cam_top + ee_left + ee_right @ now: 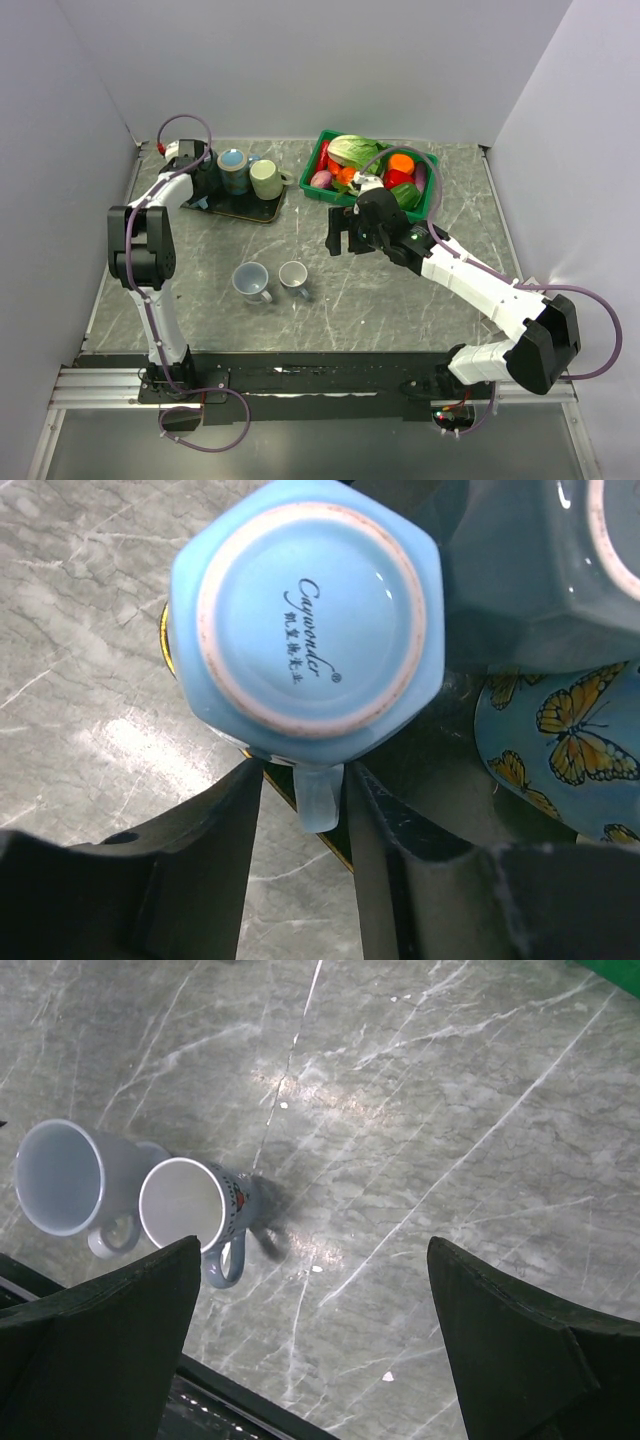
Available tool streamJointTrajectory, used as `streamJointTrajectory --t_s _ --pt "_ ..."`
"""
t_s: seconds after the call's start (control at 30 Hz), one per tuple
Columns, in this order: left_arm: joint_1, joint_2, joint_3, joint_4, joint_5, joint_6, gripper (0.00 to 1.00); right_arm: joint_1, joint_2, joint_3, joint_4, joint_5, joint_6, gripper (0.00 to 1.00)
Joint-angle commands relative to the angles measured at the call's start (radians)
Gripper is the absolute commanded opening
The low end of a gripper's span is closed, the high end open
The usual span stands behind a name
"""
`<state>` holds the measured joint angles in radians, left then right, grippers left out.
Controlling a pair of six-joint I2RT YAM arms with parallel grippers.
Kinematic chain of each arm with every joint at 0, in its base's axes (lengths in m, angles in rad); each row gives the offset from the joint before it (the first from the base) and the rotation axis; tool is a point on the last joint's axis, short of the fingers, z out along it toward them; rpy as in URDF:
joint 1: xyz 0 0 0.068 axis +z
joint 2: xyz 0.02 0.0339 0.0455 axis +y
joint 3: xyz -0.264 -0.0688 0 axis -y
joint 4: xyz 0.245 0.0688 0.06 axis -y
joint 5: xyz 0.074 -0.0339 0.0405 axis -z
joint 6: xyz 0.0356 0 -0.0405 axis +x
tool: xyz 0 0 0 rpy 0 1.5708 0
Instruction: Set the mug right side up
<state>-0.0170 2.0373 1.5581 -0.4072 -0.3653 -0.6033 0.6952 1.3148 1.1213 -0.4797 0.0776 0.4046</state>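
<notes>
A light blue mug [305,620] stands upside down on the dark tray [245,212], base up, showing its maker's mark; it also shows in the top view [232,165]. My left gripper [305,780] is open with the mug's handle [320,795] between its fingers. The handle lies against the right finger, with a gap to the left one. In the top view the left gripper [207,178] sits at the tray's left side. My right gripper [315,1250] is open and empty, hovering over the table's middle [343,232].
A cream mug [266,180] and a dark teal mug [540,580] share the tray, beside a butterfly-patterned piece [560,740]. Two upright mugs [250,282] [293,275] stand on the table in front. A green basket of vegetables [375,170] is at the back right.
</notes>
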Motion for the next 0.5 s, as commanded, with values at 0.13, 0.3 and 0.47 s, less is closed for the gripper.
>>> streamJointTrajectory --t_s 0.13,0.3,0.47 --pt "0.011 -0.062 0.002 0.021 -0.014 -0.026 0.36 -0.01 -0.049 -0.025 0.018 0.016 0.036 0.99" --pt "0.014 -0.068 0.017 0.002 0.008 -0.033 0.22 -0.01 -0.058 -0.028 0.018 0.019 0.048 0.99" --pt "0.014 -0.08 0.023 -0.015 0.014 -0.036 0.01 -0.008 -0.06 -0.029 0.015 0.019 0.066 0.99"
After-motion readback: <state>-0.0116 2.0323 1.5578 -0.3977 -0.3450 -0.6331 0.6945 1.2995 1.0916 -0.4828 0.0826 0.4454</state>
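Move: The light-blue upside-down mug's handle is already between the left gripper's open fingers, within about 1 cm; the mug's middle is roughly 5 cm ahead and 3 cm left. The dark blue mug lies some 10 cm ahead and 4 cm right, the butterfly mug about 6 cm ahead and 11 cm right, all near hand height. From the right hand that handle is around 18 cm ahead, 41 cm left and 12 cm below. Close the left gripper on the light-blue mug's handle, from nearly half open to about a fifth, until the two fingers pinch it from both sides and stop. Keep the hand practically in place, low beside the tray edge and still slanting down, letting it shift no more than about 0.5 cm. ##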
